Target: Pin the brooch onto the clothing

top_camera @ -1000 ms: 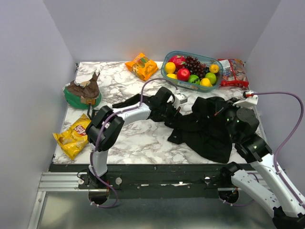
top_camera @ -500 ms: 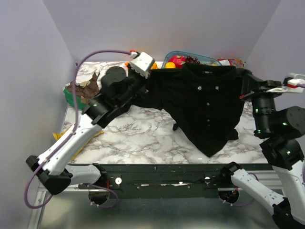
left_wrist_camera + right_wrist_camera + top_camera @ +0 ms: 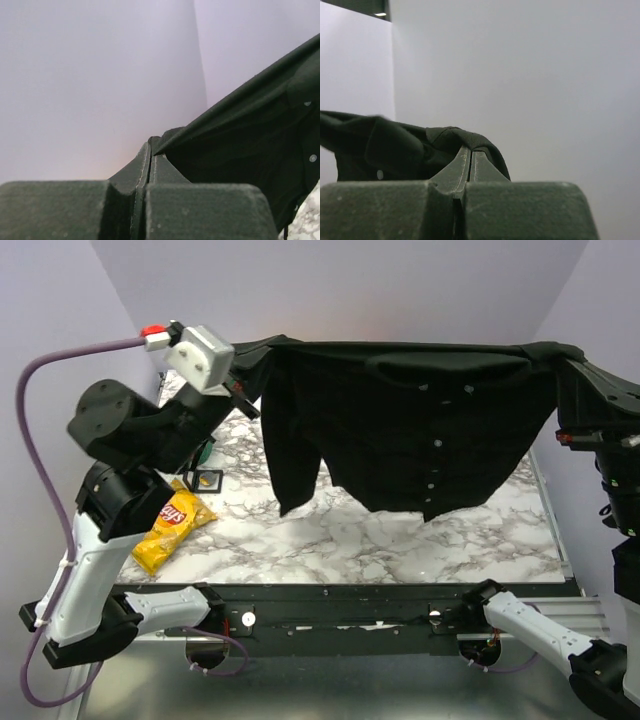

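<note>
The clothing (image 3: 400, 430), a black button-up shirt with small white buttons (image 3: 437, 443), hangs spread wide in the air above the marble table (image 3: 400, 540). My left gripper (image 3: 252, 358) is shut on its left shoulder edge and my right gripper (image 3: 572, 362) is shut on its right shoulder edge. In the left wrist view the closed left gripper (image 3: 151, 143) pinches the taut black cloth (image 3: 250, 140). In the right wrist view the fabric (image 3: 395, 145) drapes over the closed right gripper (image 3: 470, 150). The brooch is in the small black box at the left.
A small black square box (image 3: 208, 480) lies on the table at the left, with a yellow chips bag (image 3: 170, 528) in front of it. The hanging shirt hides the back of the table. Lilac walls close in on both sides.
Both arms have lifted the shirt off the table and pulled it apart; it went from a crumpled heap to hanging flat and high between the grippers.
</note>
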You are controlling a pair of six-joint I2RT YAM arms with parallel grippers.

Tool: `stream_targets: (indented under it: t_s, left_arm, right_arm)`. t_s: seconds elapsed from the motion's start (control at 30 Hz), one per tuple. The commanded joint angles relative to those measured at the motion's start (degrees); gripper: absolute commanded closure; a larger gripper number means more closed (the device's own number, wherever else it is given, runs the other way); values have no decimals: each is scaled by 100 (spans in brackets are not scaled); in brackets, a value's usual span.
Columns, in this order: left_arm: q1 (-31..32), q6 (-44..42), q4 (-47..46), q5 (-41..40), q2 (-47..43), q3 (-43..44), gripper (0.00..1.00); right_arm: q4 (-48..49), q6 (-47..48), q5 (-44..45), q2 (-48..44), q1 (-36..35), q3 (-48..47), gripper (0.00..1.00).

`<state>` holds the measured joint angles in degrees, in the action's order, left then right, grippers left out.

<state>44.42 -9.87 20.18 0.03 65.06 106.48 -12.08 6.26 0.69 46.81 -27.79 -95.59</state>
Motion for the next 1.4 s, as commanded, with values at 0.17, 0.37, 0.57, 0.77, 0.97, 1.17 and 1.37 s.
stream_targets:
  t_s: [0.17,0.37,0.57,0.77,0.97,1.17,1.37]
  left_arm:
    - [-48,495,-199,-283,-275,84,100]
    - [-1494,1256,679,300,1271,734,100]
    - [-3238,2067,1608,1330,3414,1506,100]
    - [-3335,1945,3102,1308,5762,2685,23]
    - [-3309,1804,2458,700,5387,1273,4]
    - [-3002,2243,1429,919,4271,-319,3]
    - [-2474,2936,358,1814,3681,-1786,3]
  right_arm:
    - [49,-160,474,240,37,-513,99]
    - [-154,-63,1681,1733,168,-539,99]
    - [-584,-1215,713,4242,1592,-1135,99]
    - [-1277,-1328,-382,6225,1628,-1901,27]
    - [-641,-1725,-650,5807,1628,-402,0]
    - [-304,-1883,-228,4481,1654,1583,0]
    - [-313,-2427,-419,3153,1672,3316,1]
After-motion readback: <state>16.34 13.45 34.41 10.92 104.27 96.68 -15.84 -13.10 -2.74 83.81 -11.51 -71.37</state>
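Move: I'm holding the black shirt up by its shoulders, one in each hand, well above the table. From my left hand the landing patch of tabletop is about 25 cm ahead, 4 cm left and 56 cm down; the orange bag lies 13 cm beyond that patch, the black frame about 8 cm ahead and 24 cm left of the hand. My right hand's patch is about 30 cm ahead, 1 cm left, 58 cm down; the fruit basket stands 38 cm ahead and 4 cm left of that hand. After a small draw back, I fling both hands forward and down together towards the far side of the table, some 35-40 cm out and 45-50 cm down, tipping the wrists over until the fingers point steeply down. Partway down both grippers spring wide open and let go of the shoulders; then I pull both empty hands back 10-14 cm over the shirt, rising a little. ##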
